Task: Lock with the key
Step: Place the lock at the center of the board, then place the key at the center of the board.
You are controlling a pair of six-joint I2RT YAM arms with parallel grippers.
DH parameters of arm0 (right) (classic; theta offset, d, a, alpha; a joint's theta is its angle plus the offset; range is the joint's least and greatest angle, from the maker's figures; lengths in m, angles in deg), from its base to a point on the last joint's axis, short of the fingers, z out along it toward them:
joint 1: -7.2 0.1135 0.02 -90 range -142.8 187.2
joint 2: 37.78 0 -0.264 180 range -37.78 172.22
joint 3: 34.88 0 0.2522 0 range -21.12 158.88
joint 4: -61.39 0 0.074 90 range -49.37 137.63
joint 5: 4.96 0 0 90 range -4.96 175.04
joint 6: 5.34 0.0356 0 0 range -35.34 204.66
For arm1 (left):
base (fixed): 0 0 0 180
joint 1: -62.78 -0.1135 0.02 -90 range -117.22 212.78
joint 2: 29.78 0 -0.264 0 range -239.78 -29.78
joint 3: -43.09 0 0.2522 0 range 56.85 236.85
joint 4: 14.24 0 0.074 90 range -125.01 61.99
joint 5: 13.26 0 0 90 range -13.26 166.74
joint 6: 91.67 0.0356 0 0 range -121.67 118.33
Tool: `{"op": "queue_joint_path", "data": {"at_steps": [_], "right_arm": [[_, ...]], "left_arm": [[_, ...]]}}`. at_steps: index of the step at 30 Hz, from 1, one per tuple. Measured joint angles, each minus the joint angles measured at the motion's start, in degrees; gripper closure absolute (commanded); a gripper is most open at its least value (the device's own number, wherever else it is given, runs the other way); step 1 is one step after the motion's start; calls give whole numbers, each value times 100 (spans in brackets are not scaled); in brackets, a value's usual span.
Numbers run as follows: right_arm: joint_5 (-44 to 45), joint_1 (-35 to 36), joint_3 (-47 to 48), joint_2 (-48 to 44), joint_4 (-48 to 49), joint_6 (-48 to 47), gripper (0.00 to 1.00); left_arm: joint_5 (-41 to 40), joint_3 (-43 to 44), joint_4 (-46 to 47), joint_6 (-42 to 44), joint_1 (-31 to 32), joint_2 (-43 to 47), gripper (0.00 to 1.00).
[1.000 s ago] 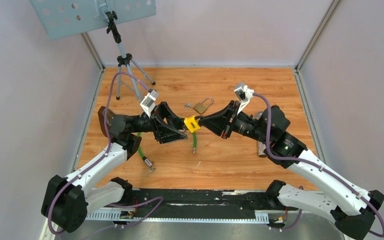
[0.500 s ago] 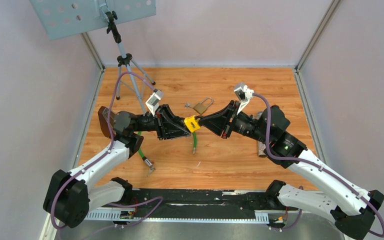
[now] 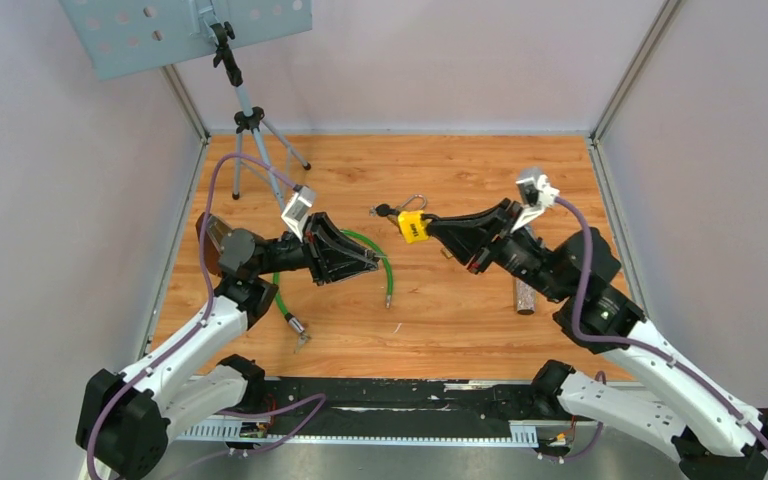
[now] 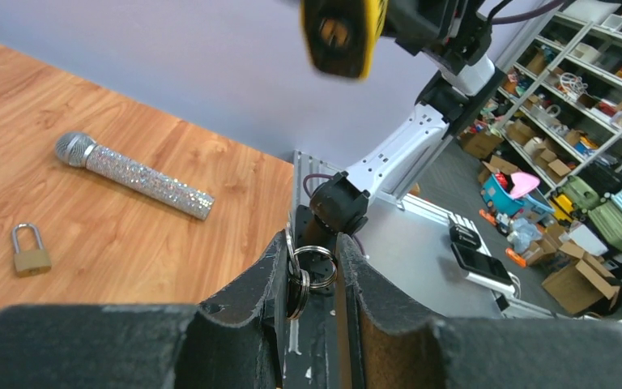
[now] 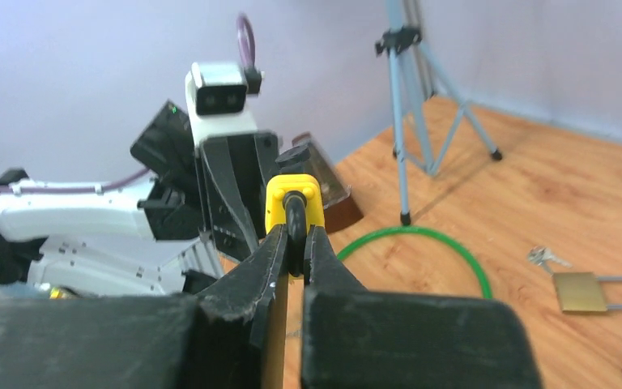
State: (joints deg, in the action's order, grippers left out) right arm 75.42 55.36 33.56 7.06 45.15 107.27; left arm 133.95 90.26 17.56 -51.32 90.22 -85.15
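Note:
My right gripper (image 3: 430, 229) is shut on a yellow padlock (image 3: 413, 227) and holds it in the air over the middle of the table. In the right wrist view the fingers (image 5: 271, 251) pinch its black shackle, with the yellow body (image 5: 293, 197) beyond the tips. My left gripper (image 3: 368, 262) is shut on a key ring (image 4: 314, 270); the key itself is at the yellow padlock, away from these fingers. The padlock hangs high and apart from the left gripper, with its keyhole face (image 4: 342, 34) showing in the left wrist view.
A brass padlock (image 5: 581, 291) with loose keys (image 5: 546, 258) lies on the wooden table behind the yellow padlock. A green cable (image 3: 388, 272) loops near the left gripper. A glittery microphone (image 3: 523, 296) lies at the right. A tripod (image 3: 250, 125) stands at the back left.
The two grippers were together at the table's middle. The right gripper has carried the yellow padlock away to the right and back, and the left gripper has drawn back slightly to the left.

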Motion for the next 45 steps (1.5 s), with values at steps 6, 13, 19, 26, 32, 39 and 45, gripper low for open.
{"op": "queue_joint_path", "data": {"at_steps": [6,13,19,26,32,39,45], "right_arm": [[651,2,0,-459,101,-37,100],[1746,-68,-9,-238,-693,415,100],[2057,-713,-758,140,-1657,1320,100],[2039,-1320,-2009,-317,-2413,1934,100],[1980,-1790,-2583,-511,-2479,2267,100],[1906,-2334,-2944,-592,-2341,2437,100],[1331,-2861,-3519,-400,-1670,2594,100]], "left_arm": [[-221,-116,-409,144,0,127,100],[-754,-122,-837,345,146,-184,100],[-1779,-122,-1163,772,1080,-1088,100],[-3211,33,-1211,994,2302,-2791,100],[-3812,1038,-1241,1257,3047,-4332,100],[-4229,1864,-1235,1495,3517,-5431,94],[-4323,2061,-1008,1508,3585,-5971,77]]}}
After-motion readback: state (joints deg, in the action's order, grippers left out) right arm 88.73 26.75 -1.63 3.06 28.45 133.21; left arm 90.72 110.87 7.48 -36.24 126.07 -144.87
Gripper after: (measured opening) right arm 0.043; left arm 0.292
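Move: The right hand holds the yellow lock; the bare patch of board it is heading for lies about 14 cm to its right, 6 cm ahead and 38 cm below. Beyond that patch, the small brass padlock is some 16 cm ahead of the right hand and 11 cm right; the microphone is about 10 cm ahead and 25 cm right. From the left hand, holding the keys, the patch is roughly 7 cm ahead, 22 cm right and 32 cm below. Still gripping the yellow lock by its shackle, the right hand rises briefly, then drops fast towards the board, some 32 cm down and 16 cm right, a little forward, tipping down and turning clockwise by about 50 degrees each. The left hand keeps the keys pinched and swoops down and right beside it, fingers tipping some 35 degrees downward; both slow near the board. ##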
